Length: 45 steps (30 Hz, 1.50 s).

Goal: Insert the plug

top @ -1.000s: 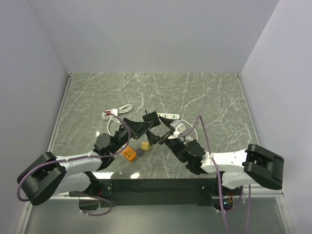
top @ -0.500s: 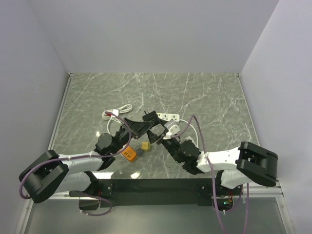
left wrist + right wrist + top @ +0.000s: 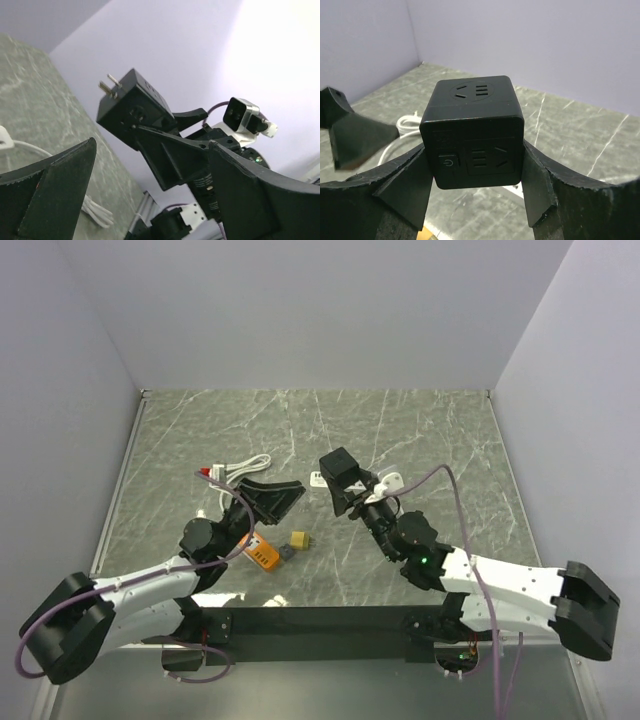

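My right gripper [image 3: 343, 483] is shut on a black cube plug adapter [image 3: 340, 470] and holds it above the table. In the right wrist view the cube [image 3: 472, 120] sits squarely between my two fingers [image 3: 407, 187], sockets and a power button facing the camera. The left wrist view shows the cube's metal prongs [image 3: 109, 85] pointing up and left. A white power strip [image 3: 388, 480] lies on the table just behind the cube, mostly hidden. My left gripper [image 3: 283, 499] is open and empty, to the left of the cube and apart from it.
A coiled white cable [image 3: 240, 468] lies at the back left, and also shows in the right wrist view [image 3: 402, 125]. An orange block [image 3: 265, 553], a yellow connector [image 3: 299, 539] and a small grey piece [image 3: 285, 553] lie between the arms.
The two grippers were together at the cube. Now my right gripper has carried the cube up and to the right, and my left gripper has opened wider, almost in place.
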Available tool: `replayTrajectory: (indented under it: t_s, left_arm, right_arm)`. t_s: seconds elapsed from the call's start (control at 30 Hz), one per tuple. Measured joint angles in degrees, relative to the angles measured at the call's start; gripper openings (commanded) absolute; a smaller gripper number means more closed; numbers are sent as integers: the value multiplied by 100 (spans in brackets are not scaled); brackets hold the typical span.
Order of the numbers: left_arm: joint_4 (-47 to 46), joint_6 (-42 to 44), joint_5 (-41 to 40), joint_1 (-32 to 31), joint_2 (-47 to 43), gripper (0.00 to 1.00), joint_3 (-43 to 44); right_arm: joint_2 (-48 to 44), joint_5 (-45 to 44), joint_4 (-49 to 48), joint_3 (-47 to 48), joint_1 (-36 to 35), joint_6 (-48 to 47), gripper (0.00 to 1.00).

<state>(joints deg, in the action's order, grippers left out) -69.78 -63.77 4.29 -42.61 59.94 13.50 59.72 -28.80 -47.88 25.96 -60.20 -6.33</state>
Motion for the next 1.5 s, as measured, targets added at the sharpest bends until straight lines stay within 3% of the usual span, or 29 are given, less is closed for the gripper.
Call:
replayTrajectory:
  t_s: [0.17,0.37,0.53,0.73,1.13,1.5]
  left_arm:
    - [424,542,-120,162,-343,100,-9]
    - [1202,1694,-111,378,-605,99,-9]
    - [1506,2776,-44,385,-887,99,-28]
    - [1792,3799,98,385,-1091,99,-125]
    - [2282,4684,146,385,-1346,100,-243]
    - [2498,4806,470,387,-831,99,-256]
  right_arm:
    - [-446,339,1674,564,293,531,0]
    - [-417,1010,3976,2072,1213,1217,0]
    - [-33,1602,5447,3195,1869,1565,0]
    - [726,2103,6846,4159,2079,1679,0]
    - [2120,3427,8411,5143,3161,1287,0]
    - [2959,4113,9197,5989,3281,839,0]
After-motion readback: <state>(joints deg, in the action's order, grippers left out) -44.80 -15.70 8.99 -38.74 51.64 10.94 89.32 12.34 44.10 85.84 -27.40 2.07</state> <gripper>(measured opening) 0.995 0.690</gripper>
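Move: From the right hand, which already grips the black plug, the white power strip lies about 17 cm ahead, straight on sideways and some 28 cm below. The yellow adapter is roughly 2 cm back and 12 cm to its left, the right-hand white cable bundle about 3 cm back and 17 cm to its right, both nearly 30 cm down. From the empty left hand, the strip lies some 22 cm ahead, 11 cm right and 29 cm below. Carrying the black plug towards the white power strip, the right hand first rises about 5 cm while going forward and right, then sinks past its starting height, ending 8 cm farther forward; its wrist tips down some 55 degrees and its grip stays shut. The open left hand backs off leftward a little and sinks about 10 cm, rolling as its fingers dip to near level. ##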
